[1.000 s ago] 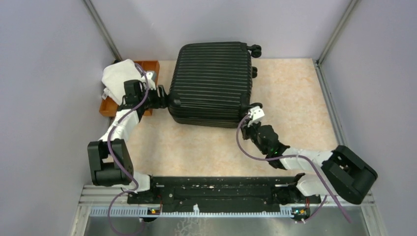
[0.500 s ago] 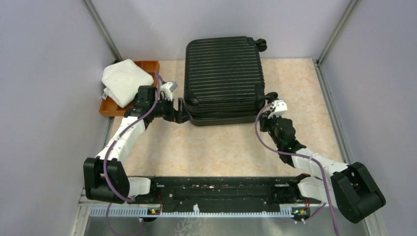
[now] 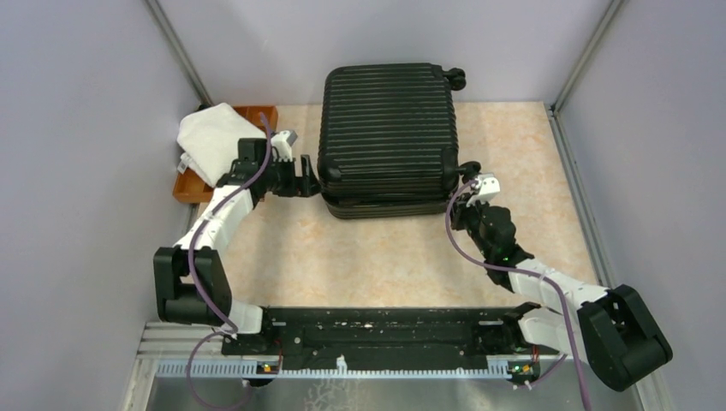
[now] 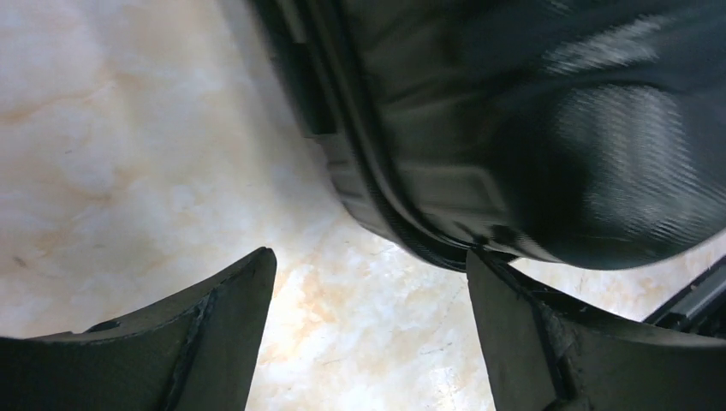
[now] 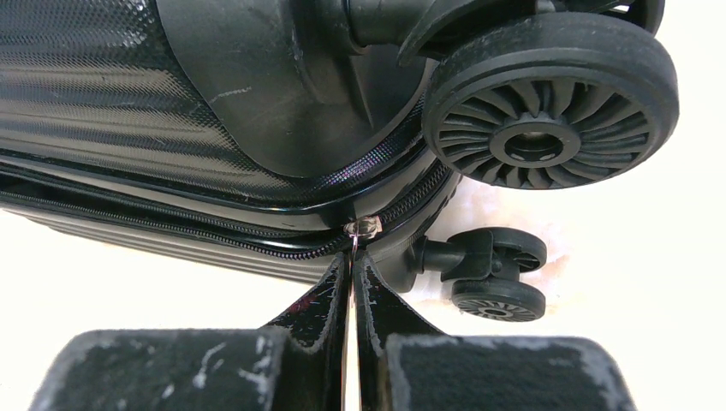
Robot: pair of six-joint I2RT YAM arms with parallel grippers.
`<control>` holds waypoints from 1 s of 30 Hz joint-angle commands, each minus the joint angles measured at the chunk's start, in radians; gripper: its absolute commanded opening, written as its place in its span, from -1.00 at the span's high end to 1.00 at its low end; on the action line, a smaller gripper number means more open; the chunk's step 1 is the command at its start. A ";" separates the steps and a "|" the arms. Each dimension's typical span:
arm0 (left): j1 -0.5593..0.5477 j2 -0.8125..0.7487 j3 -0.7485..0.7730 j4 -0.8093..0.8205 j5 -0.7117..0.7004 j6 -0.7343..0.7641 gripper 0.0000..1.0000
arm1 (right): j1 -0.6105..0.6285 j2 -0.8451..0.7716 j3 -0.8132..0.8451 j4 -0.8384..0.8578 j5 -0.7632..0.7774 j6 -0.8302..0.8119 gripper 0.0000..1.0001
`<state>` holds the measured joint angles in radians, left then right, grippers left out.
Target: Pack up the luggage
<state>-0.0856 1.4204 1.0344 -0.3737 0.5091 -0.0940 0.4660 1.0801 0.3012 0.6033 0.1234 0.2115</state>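
Note:
The luggage (image 3: 385, 128) is a black ribbed hard-shell suitcase lying flat and closed at the back middle of the table. My left gripper (image 3: 308, 181) stands open just off its front left corner, nothing between its fingers (image 4: 370, 254); the shell's corner (image 4: 514, 128) sits right ahead of them. My right gripper (image 3: 467, 184) is at the front right corner, shut (image 5: 353, 257) on the small metal zipper pull (image 5: 364, 227) in the zipper seam of the shell (image 5: 128, 86). A caster wheel (image 5: 548, 94) is close above right, and a smaller one (image 5: 496, 274) beside the fingers.
A brown wooden tray (image 3: 261, 116) sits at the back left by the wall, with a folded white cloth (image 3: 214, 141) on it, just behind my left arm. Grey walls close in the table on three sides. The arms' base rail (image 3: 377, 330) runs along the near edge.
The suitcase has swung from a slanted pose to square and shifted right. My left gripper opened and moved right, staying close by its left edge. My right gripper followed the front right corner, still shut.

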 commanded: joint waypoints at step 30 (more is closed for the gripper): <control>-0.051 0.352 -0.031 0.514 0.179 -0.322 -0.31 | 0.226 0.045 -0.092 0.386 0.092 -0.009 1.00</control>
<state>-0.0433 1.7893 1.0157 -0.0418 0.5430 -0.3420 0.6220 1.0908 0.1600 0.8886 0.2234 0.2092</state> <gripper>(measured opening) 0.666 0.008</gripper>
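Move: The front-left corner of the suitcase's closed shell lies about 6 cm to the left gripper's right, level with it in reach and some 7 cm lower; the white towel is roughly 17 cm ahead of that gripper, 25 cm left and 9 cm below. The right gripper, already pinching the zip pull, has that corner about 29 cm to its left, 4 cm ahead and 5 cm lower, with the front upper wheel 4 cm ahead, 3 cm right and 7 cm above. Bring the left gripper down about 9 cm beside the suitcase's left end: first swing it forward and left to clear the corner, then drop it and bring it back right until one finger rests against the end, tipping the fingers downward and partly closing them. Keep the right fingers shut on the zip pull; ease back and slightly up, tilting the fingertips up, then draw it left along the front, some 3 cm. ##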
